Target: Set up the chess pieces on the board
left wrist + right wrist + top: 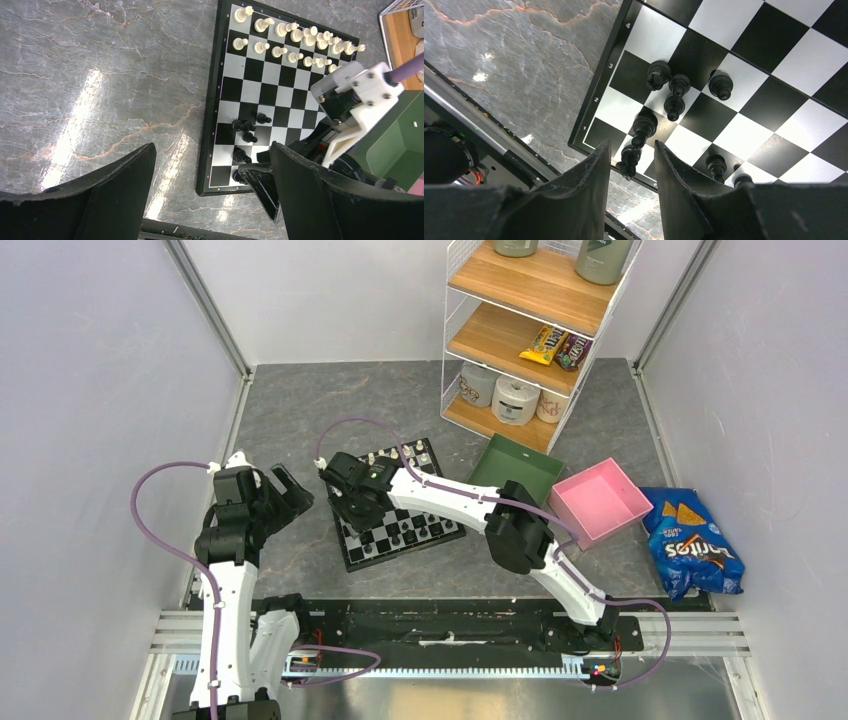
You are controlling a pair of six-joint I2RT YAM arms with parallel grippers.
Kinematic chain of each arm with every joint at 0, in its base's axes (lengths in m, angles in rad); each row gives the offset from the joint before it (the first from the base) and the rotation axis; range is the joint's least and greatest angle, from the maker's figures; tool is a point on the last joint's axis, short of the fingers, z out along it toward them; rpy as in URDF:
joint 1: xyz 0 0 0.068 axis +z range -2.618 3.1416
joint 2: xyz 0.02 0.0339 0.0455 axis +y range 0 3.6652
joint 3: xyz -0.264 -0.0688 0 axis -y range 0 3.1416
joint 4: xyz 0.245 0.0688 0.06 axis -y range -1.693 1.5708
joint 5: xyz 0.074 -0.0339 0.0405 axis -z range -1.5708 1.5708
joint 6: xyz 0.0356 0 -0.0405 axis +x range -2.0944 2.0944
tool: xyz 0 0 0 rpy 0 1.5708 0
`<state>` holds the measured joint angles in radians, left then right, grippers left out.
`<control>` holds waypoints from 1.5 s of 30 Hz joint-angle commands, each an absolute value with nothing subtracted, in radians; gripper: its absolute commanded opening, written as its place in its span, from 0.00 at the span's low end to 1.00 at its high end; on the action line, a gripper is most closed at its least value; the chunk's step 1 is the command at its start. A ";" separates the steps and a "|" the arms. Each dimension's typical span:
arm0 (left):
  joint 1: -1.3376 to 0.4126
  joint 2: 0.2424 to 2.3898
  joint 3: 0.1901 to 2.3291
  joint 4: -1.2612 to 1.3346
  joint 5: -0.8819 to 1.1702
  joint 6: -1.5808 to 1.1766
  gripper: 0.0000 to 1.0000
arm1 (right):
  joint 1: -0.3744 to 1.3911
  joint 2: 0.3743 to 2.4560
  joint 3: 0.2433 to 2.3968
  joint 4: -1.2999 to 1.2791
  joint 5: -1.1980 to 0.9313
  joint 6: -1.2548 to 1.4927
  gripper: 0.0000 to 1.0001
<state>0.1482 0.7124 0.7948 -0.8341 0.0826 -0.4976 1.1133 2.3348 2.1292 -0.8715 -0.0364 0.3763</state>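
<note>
The board (352,558) lies in mid-table, seen too in the left wrist view (260,85) and the right wrist view (774,65). Cream-white chess pieces (295,35) fill its two far rows. Black pieces (674,95) cluster on the near-left squares. My right gripper (355,510) hangs over that near-left corner. Its fingers stand apart (631,147) around one black piece (629,161) at the board's edge, with a gap on both sides. My left gripper (290,495) is wide open (212,150) over the bare table left of the board, holding nothing.
A green tray (518,468) and a pink tray (600,502) sit right of the board. A blue chips bag (692,548) lies at the far right. A wire shelf (530,330) with snacks and paper rolls stands behind. The arms' mounting rail (420,625) runs along the near edge.
</note>
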 commanded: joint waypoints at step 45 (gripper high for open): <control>0.147 0.726 0.787 -0.800 0.091 -0.518 0.91 | 1.104 2.327 2.139 -0.891 0.053 0.371 0.17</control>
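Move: The black piece to grip stands about 1 cm ahead of the right fingertips and roughly 3 cm below them, on the board's near-left part. A second black piece stands 2 cm back and 1 cm right of the hand. Ahead, a black pawn is about 3 cm out and 1 cm right, a crowned black piece 4 cm out and 1 cm left. From the left hand the target lies some 15 cm right, about level fore and aft, 13 cm lower. Lower the right gripper about 1 cm over the head of the black piece, then hold it there, pointing down, and draw the half-open fingers in step by step until they pinch the piece's head, nearly shut. Keep the fingers just ahead of the second black piece, and let the hand ease barely half a centimetre forward at the last. ##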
